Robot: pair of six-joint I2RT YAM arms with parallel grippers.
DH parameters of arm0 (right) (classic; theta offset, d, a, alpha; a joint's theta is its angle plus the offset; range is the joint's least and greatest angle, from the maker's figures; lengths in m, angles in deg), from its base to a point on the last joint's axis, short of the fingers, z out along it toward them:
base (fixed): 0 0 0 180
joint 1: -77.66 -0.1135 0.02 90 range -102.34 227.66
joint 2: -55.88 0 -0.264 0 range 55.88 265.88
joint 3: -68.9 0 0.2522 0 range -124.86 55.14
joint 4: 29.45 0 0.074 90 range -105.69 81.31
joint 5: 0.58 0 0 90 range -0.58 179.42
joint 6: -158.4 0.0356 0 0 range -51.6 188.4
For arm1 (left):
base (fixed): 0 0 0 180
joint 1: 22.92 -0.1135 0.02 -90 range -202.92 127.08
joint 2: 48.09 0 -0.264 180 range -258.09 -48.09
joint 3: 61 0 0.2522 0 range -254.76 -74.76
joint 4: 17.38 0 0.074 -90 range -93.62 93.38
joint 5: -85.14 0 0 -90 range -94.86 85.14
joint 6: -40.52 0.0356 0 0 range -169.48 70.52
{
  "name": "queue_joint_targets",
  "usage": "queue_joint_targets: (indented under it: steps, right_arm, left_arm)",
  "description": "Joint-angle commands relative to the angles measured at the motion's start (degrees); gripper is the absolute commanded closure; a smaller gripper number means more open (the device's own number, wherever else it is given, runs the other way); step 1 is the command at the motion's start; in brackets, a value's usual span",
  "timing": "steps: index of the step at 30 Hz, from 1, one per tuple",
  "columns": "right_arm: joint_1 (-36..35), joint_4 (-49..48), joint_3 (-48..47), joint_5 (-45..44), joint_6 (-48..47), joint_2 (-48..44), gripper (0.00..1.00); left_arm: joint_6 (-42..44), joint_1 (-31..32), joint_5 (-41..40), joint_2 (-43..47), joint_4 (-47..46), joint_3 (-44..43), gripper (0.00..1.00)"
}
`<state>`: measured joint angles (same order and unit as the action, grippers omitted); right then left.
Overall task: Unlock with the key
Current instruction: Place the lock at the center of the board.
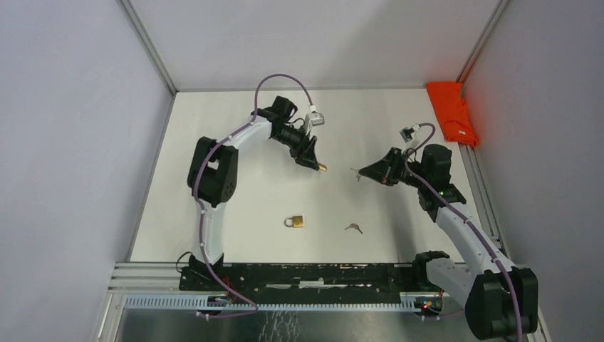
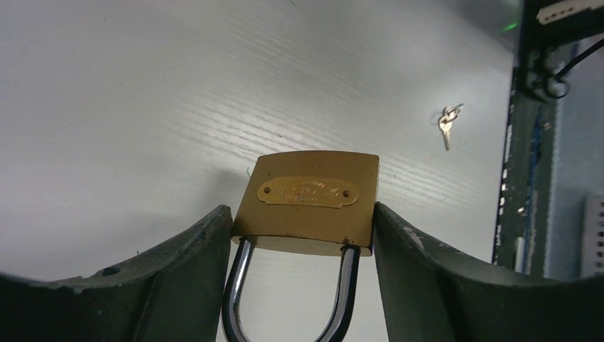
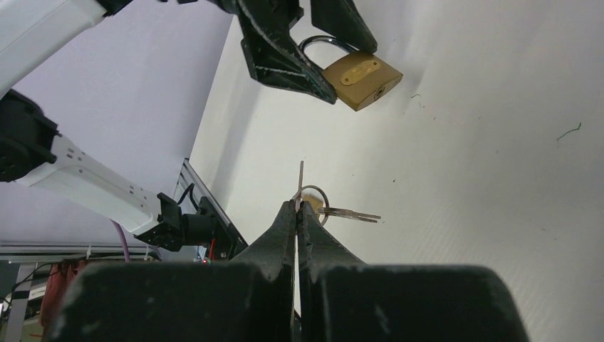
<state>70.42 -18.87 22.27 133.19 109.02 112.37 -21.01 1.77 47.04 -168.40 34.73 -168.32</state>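
A brass padlock (image 2: 313, 199) with a steel shackle is clamped by its sides between the fingers of my left gripper (image 2: 303, 221), body pointing away from the wrist. From above, that gripper (image 1: 318, 166) holds the padlock (image 1: 324, 169) over the table's middle. My right gripper (image 3: 298, 210) is shut on a key (image 3: 301, 178) that sticks out edge-on past the fingertips, with a ring and a second key (image 3: 349, 214) dangling. In the right wrist view the held padlock (image 3: 362, 80) hangs ahead, apart from the key. The right gripper (image 1: 363, 171) faces the left one across a small gap.
A second brass padlock (image 1: 294, 221) lies on the white table near the front, with a loose bunch of keys (image 1: 353, 228) to its right, only the keys also showing in the left wrist view (image 2: 446, 121). An orange object (image 1: 453, 112) sits at the back right corner. Walls enclose three sides.
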Motion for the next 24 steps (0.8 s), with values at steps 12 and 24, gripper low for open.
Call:
queue_joint_targets:
  steps: [12,24]
  right_arm:
    - [1.94,-6.86,-0.82,3.5,0.44,2.31,1.0]
    - [2.28,-8.16,-0.19,4.31,0.52,1.32,1.0]
  left_arm:
    - [-22.5,-5.41,10.84,-12.14,-1.36,-10.93,0.86]
    - [-26.53,-5.95,2.12,-12.98,-4.78,-9.59,0.83]
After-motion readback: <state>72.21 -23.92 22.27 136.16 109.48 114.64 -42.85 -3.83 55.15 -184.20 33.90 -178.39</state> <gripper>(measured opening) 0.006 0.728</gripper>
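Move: The board's centre, where the held big lock is going, lies about 4 cm ahead of my left hand, roughly 1 cm to its left and 5 cm below. The small lock lies some 21 cm back and 4 cm left of that hand, the loose keys about 23 cm back and 12 cm right, both on the board. From my right hand the board's centre is about 13 cm ahead, 12 cm left and 16 cm down. Still pinching the big lock, I lower my left hand about 4.5 cm while carrying it some 3.5 cm forward to the board's centre, rolling it about 25 degrees, forward side down, to lay the lock flat. The descent ends halfway through; there I finish with a small slide right and a slight counter-clockwise turn, my grip unchanged and the lock seemingly against the board. ##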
